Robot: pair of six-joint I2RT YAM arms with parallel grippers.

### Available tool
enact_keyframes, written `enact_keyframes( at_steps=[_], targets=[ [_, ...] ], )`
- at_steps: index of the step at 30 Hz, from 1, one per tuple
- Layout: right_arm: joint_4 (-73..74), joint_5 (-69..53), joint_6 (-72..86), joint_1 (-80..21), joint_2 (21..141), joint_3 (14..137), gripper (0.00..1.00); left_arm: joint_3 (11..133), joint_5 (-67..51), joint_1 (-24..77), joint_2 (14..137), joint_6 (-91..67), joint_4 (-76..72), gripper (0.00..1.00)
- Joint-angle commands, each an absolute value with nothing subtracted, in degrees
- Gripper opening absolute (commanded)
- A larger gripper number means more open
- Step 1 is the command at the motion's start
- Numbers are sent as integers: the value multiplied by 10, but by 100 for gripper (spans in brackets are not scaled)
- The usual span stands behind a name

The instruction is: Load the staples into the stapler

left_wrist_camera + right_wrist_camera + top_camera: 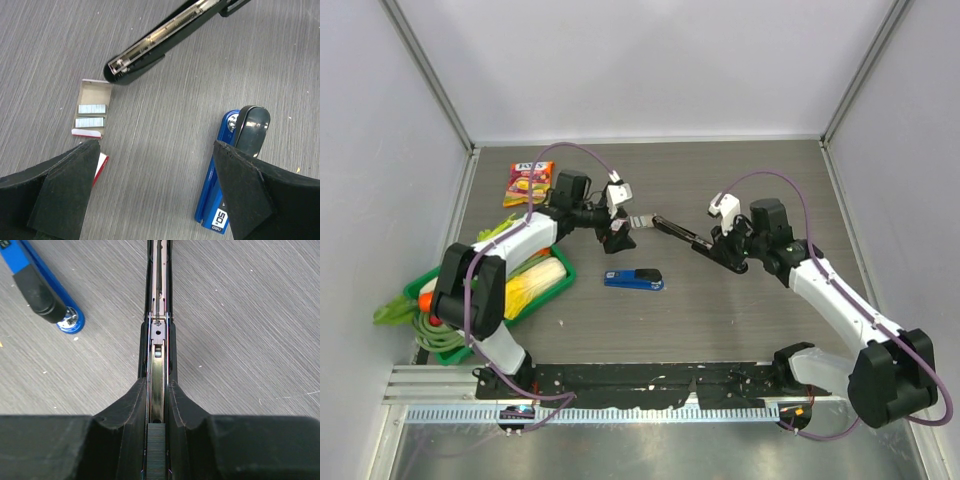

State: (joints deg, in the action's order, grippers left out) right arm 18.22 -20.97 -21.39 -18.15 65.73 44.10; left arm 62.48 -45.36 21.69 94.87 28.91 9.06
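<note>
My right gripper [157, 385] [720, 245] is shut on the black stapler [158, 300] [680, 232] and holds it opened out. Its long magazine channel points toward the left arm. A grey ribbed strip [157, 450] lies in that channel between my fingers. In the left wrist view the stapler's front end [150, 47] shows its spring. Just below it lies a small open red-and-white box [92, 107] with two strips of staples [92, 109] inside. My left gripper [156, 150] [617, 238] hangs open over bare table beside the box, holding nothing.
A blue stapler with a black handle [633, 279] [235, 170] [40, 287] lies on the table in front of both grippers. At the left stand a green tray [565, 275] of vegetables and an orange snack packet [528, 182]. White walls enclose the table.
</note>
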Motion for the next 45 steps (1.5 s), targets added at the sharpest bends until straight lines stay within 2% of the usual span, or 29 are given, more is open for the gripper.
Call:
enact_keyframes(
  at_steps=[1,9,28,38,45],
  targets=[
    [159,-261,-223,-179,615,465,1,648,-519,213,954,284,35,100],
    [175,-258,-249,-179,615,461,1,657,-536,209,985,272,31,100],
    [192,-218,-311,-179,688,410,1,616,-530,209,925,285,29,100],
    [198,-179,-341,-180,749,399,1,613,-527,209,918,294,41,100],
    [193,-169,-373,-180,745,369,1,627,-530,209,927,296,48,100]
  ],
)
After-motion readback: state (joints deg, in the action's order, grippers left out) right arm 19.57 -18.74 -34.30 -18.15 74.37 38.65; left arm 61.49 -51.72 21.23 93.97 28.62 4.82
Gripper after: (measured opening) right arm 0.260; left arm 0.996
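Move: My right hand, gripping the opened black stapler with its staple strip, has the bare table spot it will lower to about 10 cm below it, 2 cm back and 2 cm to its right. The blue stapler lies some 17 cm left and 5 cm back of this hand, and the staple box 16 cm left and 8 cm farther out. From my left hand that spot is roughly 21 cm right, 4 cm back and 10 cm down. With my right hand I keep the pinch on the black stapler, ease it up and back by some 1.5 cm, then bring it down about 10 cm to the table, drifting a little right, while the fingers tip some 15 degrees steeper. My left hand stays wide open over the box area, shifting barely 1 cm right and then rising about 2 cm. ##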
